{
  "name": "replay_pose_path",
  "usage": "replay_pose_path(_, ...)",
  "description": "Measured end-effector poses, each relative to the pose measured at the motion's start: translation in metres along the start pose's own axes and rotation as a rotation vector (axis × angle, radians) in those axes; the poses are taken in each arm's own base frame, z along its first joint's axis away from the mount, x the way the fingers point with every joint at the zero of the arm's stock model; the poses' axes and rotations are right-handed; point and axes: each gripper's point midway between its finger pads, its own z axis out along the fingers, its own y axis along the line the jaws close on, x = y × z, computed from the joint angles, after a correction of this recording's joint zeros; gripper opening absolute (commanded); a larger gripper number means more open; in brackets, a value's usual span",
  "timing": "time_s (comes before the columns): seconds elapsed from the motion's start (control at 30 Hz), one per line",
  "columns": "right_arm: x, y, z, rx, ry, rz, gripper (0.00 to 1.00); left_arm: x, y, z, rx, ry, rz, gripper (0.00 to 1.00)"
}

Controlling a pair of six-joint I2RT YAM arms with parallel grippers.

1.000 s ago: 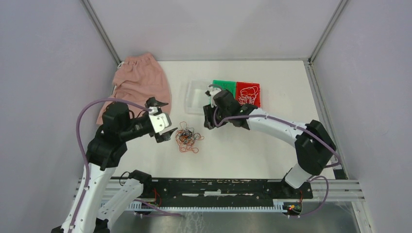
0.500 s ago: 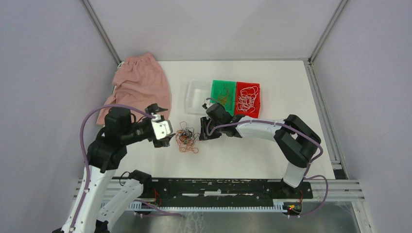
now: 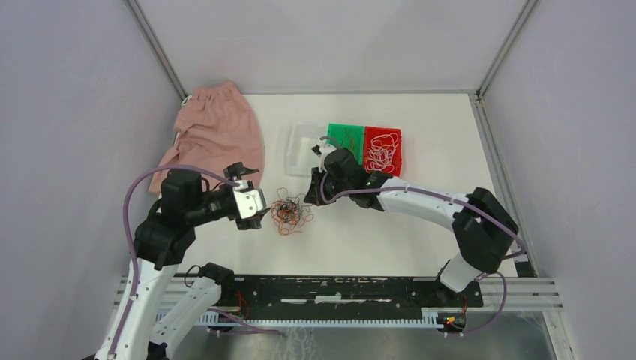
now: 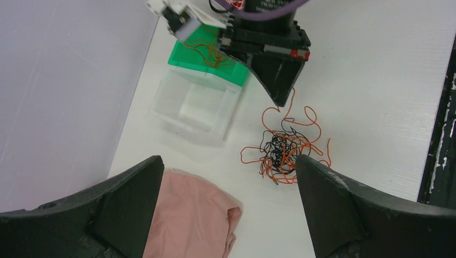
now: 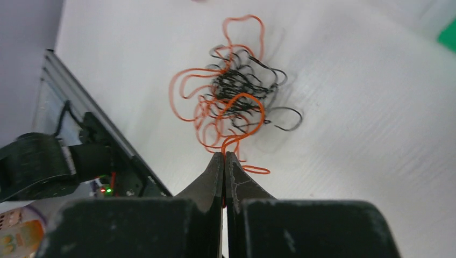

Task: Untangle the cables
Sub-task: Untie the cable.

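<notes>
A fist-sized tangle of orange and black cables (image 3: 291,212) lies on the white table between the two arms. My right gripper (image 3: 315,196) sits at the clump's right edge. In the right wrist view its jaws (image 5: 224,156) are shut on one orange strand that loops out of the tangle (image 5: 236,91). My left gripper (image 3: 253,195) hovers just left of the clump, wide open with nothing between its fingers. In the left wrist view the tangle (image 4: 285,150) lies near the right finger (image 4: 322,199), and the right gripper's shut tip (image 4: 282,99) points down at it.
A pink cloth (image 3: 214,135) lies at the back left. Behind the clump stand a clear tray (image 3: 298,146), a green tray (image 3: 335,131) holding orange cables (image 3: 349,140), and a red tray (image 3: 367,133) holding white cables (image 3: 382,150). The black rail runs along the near edge.
The right gripper shifted a little at the clump's right edge and shut on an orange strand. The left gripper edged toward the tangle and stayed open.
</notes>
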Motion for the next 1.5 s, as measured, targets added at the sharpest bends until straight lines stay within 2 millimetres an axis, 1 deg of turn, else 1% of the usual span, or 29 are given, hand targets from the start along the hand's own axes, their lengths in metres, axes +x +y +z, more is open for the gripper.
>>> replay_pose_path(0.1, -0.028, 0.029, -0.025, -0.085, -0.07, -0.058, 0.0, 0.002, -0.003, 0.0, 0.0, -0.001, -0.001, 0.99)
replay_pose_path(0.17, -0.042, 0.048, -0.043, -0.149, -0.113, -0.098, 0.0, 0.003, -0.004, 0.001, -0.002, -0.002, -0.009, 0.99)
replay_pose_path(0.3, -0.059, 0.082, -0.077, -0.278, -0.182, -0.171, 0.0, 0.004, -0.004, 0.003, -0.011, -0.012, -0.035, 0.99)
replay_pose_path(0.43, -0.064, 0.107, -0.096, -0.399, -0.202, -0.211, 0.0, -0.003, -0.005, 0.003, -0.011, -0.048, -0.04, 0.99)
replay_pose_path(0.63, -0.069, 0.137, -0.112, -0.549, -0.211, -0.218, 0.0, -0.016, -0.008, 0.0, -0.018, -0.119, -0.042, 0.99)
replay_pose_path(0.73, -0.074, 0.153, -0.125, -0.621, -0.217, -0.233, 0.0, -0.013, -0.01, 0.003, -0.015, -0.121, -0.047, 0.99)
replay_pose_path(0.93, -0.084, 0.178, -0.148, -0.722, -0.236, -0.277, 0.0, -0.004, -0.017, 0.009, 0.009, -0.107, -0.079, 0.97)
replay_pose_path(1.0, -0.085, 0.183, -0.152, -0.74, -0.237, -0.288, 0.0, -0.005, -0.019, 0.01, 0.024, -0.118, -0.094, 0.97)
replay_pose_path(1.07, -0.085, 0.186, -0.155, -0.752, -0.236, -0.294, 0.0, -0.007, -0.023, 0.013, 0.048, -0.128, -0.124, 0.95)
replay_pose_path(1.13, -0.085, 0.19, -0.158, -0.768, -0.232, -0.303, 0.0, -0.007, -0.027, 0.016, 0.076, -0.133, -0.166, 0.88)
replay_pose_path(1.23, -0.087, 0.197, -0.163, -0.787, -0.234, -0.317, 0.0, -0.006, -0.029, 0.02, 0.1, -0.134, -0.213, 0.73)
replay_pose_path(1.3, -0.087, 0.199, -0.165, -0.795, -0.235, -0.324, 0.0, -0.007, -0.03, 0.023, 0.118, -0.14, -0.232, 0.58)
replay_pose_path(1.33, -0.086, 0.2, -0.165, -0.798, -0.234, -0.327, 0.0, -0.008, -0.031, 0.023, 0.124, -0.142, -0.241, 0.49)
replay_pose_path(1.37, -0.087, 0.2, -0.166, -0.798, -0.235, -0.331, 0.0, -0.01, -0.031, 0.024, 0.135, -0.15, -0.251, 0.41)
replay_pose_path(1.47, -0.087, 0.2, -0.165, -0.797, -0.24, -0.344, 0.0, -0.019, -0.032, 0.023, 0.164, -0.175, -0.268, 0.14)
replay_pose_path(1.5, -0.087, 0.2, -0.165, -0.795, -0.242, -0.349, 0.0, -0.023, -0.033, 0.022, 0.174, -0.186, -0.272, 0.08)
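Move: The orange cable's end, still pinched in the right fingers, hangs about 8 cm to the right of the open left hand, 6 cm ahead and some 18 cm below it; the left gripper lies the reverse way from the right hand. From the right hand the orange-and-black tangle is roughly 5 cm left, 1 cm ahead and 8 cm lower. The white bin is about 17 cm beyond the tangle and 4 cm to its right. The orange cable is drawn steeply up out of the tangle by the shut right hand, some 25 cm, with a drift back and a little left towards the left gripper, the wrist swinging round by about 50 degrees. The left hand eases about 4 cm right and slightly back, tips down, then late on closes most of the way around the raised cable just below the right fingertips, pinching it. ##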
